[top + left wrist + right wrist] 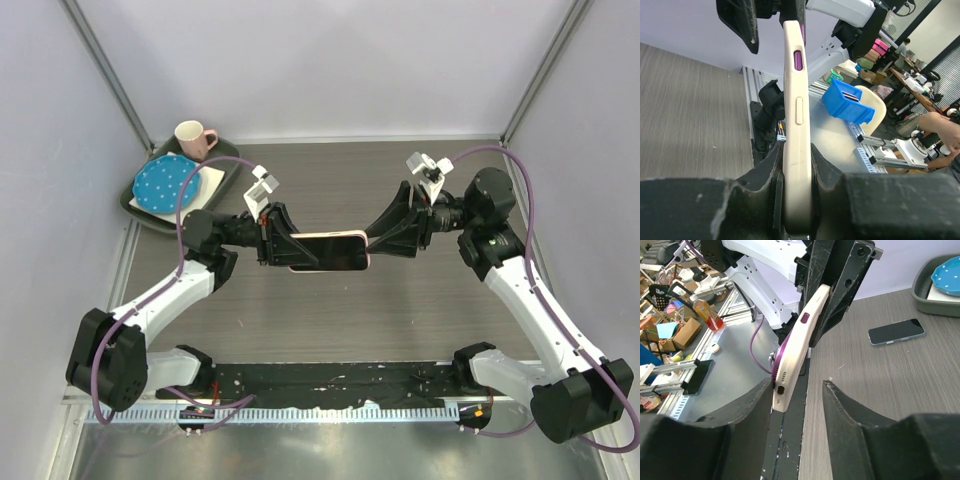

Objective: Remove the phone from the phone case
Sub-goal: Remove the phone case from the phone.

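A cream phone case [328, 250] with the phone in it hangs level above the table between both arms, dark screen up. My left gripper [290, 248] is shut on its left end. In the left wrist view the case's cream edge [796, 100] runs up from between the fingers [765, 172], which press it on both sides. My right gripper [375, 243] stands open around the right end. In the right wrist view the case's port end [782, 385] rests against the left finger [747, 405], and the right finger [850, 405] is apart from it. The phone's purple rim [781, 351] shows along the case's edge.
A dark phone [896, 331] lies flat on the wooden table beneath the arms. A dark tray [140, 205] at the back left holds a blue dotted plate [165, 183], with a pink mug [195, 140] behind. A black strip [340, 380] lies along the near edge.
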Available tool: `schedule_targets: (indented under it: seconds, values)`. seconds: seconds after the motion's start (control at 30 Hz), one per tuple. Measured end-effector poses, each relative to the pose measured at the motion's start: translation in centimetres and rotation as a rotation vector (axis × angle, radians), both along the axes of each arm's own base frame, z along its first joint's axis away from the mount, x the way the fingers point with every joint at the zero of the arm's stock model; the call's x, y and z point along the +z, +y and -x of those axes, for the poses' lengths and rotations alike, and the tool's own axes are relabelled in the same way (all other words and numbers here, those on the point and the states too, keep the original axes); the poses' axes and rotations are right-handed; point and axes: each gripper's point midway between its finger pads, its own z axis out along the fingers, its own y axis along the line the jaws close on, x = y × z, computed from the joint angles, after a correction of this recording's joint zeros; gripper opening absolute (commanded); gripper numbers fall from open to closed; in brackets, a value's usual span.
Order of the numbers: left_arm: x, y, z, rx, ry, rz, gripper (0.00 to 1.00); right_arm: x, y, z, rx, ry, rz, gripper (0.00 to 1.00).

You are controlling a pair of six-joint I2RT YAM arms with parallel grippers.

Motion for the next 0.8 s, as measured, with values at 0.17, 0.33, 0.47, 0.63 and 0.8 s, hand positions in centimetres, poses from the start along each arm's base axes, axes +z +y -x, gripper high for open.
schedule_targets:
  seconds: [0.17, 0.33, 0.47, 0.63, 0.8]
  values:
    - [-0.1, 0.0, 0.0, 0.001, 0.002, -0.002, 0.0, 0.1, 0.0, 0.1, 0.006, -0.001, -0.001, 0.39]
    - [-0.1, 0.0, 0.0, -0.001, 0.006, -0.005, 0.0, -0.2, 0.0, 0.4, 0.025, -0.002, 0.001, 0.31]
    - [-0.3, 0.0, -0.1, -0.001, 0.013, -0.01, 0.0, -0.4, 0.1, 0.6, 0.032, -0.003, 0.001, 0.25]
    - [-0.3, 0.2, -0.2, -0.002, 0.02, -0.013, 0.0, -0.7, 0.2, 0.6, 0.034, -0.017, -0.005, 0.16]
    - [-0.2, 0.4, -0.1, -0.012, 0.04, -0.015, 0.0, -1.7, 0.3, 0.6, 0.035, -0.018, -0.032, 0.1]
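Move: The free right end of the phone case lies right at the right hand's fingertips, about 1 cm back and 1 cm to its left, at the same height. The left hand still holds the cased phone farther along; from it, that free end is about 11 cm to the right, hardly forward or back, about level. The only other thing anywhere near is the black phone on the table, some 39 cm left, 4 cm ahead and 33 cm below the right hand. The right fingers close from half open and pinch the short end of the cased phone near its port, one on each face, as the hand eases slightly down and back. Once shut on it they draw it down, quickening, about 1.5 cm in all. The left hand keeps its grip and nearly stays in place, giving about half a centimetre left and tilting a hair. ##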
